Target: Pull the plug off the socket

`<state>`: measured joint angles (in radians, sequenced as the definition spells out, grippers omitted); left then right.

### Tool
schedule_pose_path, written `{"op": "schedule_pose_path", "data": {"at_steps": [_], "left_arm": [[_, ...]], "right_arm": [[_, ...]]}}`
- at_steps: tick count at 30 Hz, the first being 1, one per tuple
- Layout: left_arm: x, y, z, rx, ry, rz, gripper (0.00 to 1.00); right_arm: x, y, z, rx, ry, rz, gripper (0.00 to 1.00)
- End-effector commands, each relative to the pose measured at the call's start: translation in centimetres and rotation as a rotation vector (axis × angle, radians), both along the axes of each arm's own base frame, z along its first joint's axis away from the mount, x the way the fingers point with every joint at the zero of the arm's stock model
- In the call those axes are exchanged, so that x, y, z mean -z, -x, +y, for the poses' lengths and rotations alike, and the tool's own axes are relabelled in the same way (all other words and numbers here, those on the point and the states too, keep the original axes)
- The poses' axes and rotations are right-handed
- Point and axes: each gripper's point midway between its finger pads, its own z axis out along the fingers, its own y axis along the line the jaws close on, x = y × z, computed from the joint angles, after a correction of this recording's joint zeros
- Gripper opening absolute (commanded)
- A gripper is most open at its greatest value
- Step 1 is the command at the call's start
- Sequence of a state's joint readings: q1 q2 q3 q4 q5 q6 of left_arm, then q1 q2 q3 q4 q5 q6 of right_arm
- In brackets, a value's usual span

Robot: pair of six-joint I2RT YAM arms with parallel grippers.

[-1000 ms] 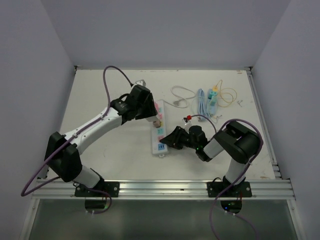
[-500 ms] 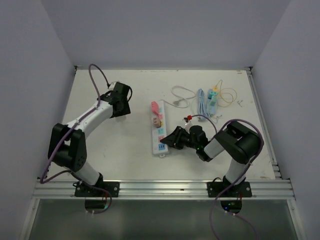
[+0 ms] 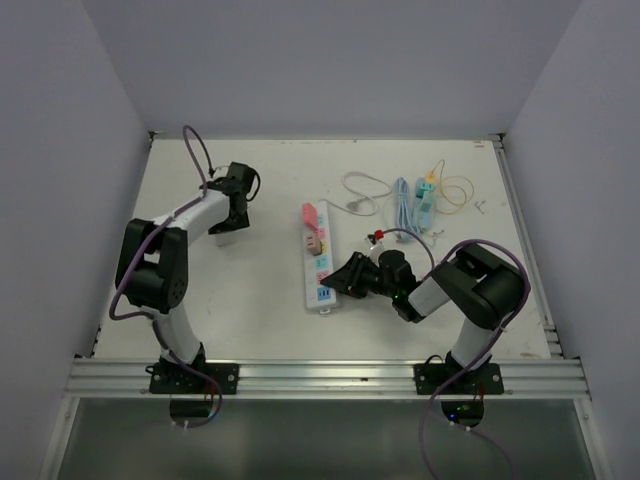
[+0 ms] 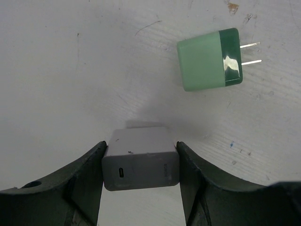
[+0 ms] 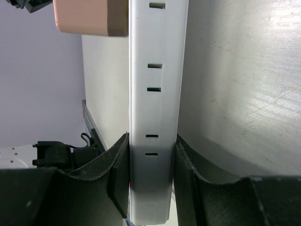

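Observation:
The socket is a white power strip (image 3: 318,262) lying mid-table, and my right gripper (image 3: 335,283) is shut on its near end. In the right wrist view the fingers (image 5: 117,165) press both sides of the strip (image 5: 157,84), and a pink plug (image 5: 89,16) still sits in it farther along. My left gripper (image 3: 228,222) is far off at the table's left, shut on a white plug (image 4: 141,141). The left gripper (image 4: 141,147) holds it low over the table. A green plug (image 4: 209,59) lies loose just beyond, prongs pointing right.
Coiled cables lie at the back right: a white one (image 3: 365,190), a blue bundle (image 3: 403,205) and a yellow one (image 3: 457,190), with a teal adapter (image 3: 427,195). A small red piece (image 3: 377,237) sits behind my right wrist. Metal rails edge the table's right and near sides.
My left arm swung from the power strip to the table's left side, carrying the white plug away from the socket. The right gripper has kept its hold on the strip.

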<state>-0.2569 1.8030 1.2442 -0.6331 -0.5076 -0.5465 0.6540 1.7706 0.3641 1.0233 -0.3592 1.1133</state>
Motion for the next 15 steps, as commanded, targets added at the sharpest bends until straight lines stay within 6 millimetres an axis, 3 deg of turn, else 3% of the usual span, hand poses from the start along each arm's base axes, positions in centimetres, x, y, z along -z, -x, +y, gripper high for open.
{"op": "schedule_pose_path", "data": {"at_steps": [1, 4, 7, 11, 15], "left_arm": [[-0.8, -1.8, 0.5, -0.035, -0.022, -0.074, 0.36], [0.0, -1.6, -0.1, -0.025, 0.018, -0.081, 0.51], [0.2, -1.2, -0.5, -0.023, 0.049, -0.089, 0.61], [-1.2, -0.9, -1.1, -0.016, 0.100, -0.138, 0.85], [-2.3, -0.4, -2.1, 0.007, 0.170, -0.171, 0.97]], "right_arm": [[2.7, 0.1, -1.5, 0.010, 0.124, 0.006, 0.00], [2.7, 0.2, -1.3, 0.004, 0.122, 0.005, 0.00], [2.7, 0.2, -1.4, 0.004, 0.122, 0.006, 0.00], [2.7, 0.1, -1.3, -0.002, 0.122, 0.003, 0.00], [2.7, 0.1, -1.2, -0.006, 0.122, 0.003, 0.00]]}}
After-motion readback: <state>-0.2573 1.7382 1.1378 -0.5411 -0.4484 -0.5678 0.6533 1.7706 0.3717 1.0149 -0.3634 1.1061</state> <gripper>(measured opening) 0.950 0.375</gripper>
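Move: The grey plug is already between the left fingers, just above or on the table, with its setting-down spot about 1 cm under that hand. The green plug lies some 7 cm ahead and 1 cm right of the hand; the brown plug, still in the socket strip, is about 21 cm right and 3 cm back, a few centimetres higher. From the right hand, holding the strip's near end, the grey plug is roughly 25 cm left and 15 cm ahead. The left hand first eases about half a centimetre forward and slightly down with the grey plug still pinched, then opens its fingers wide on both sides and lets go of it on the table. As they part, the hand draws back about 1.5 cm and nearly 1 cm to the right, away from the green plug and still low, its wrist turning only some 5 degrees, while the right hand stays in place and keeps its grip on the socket strip. ##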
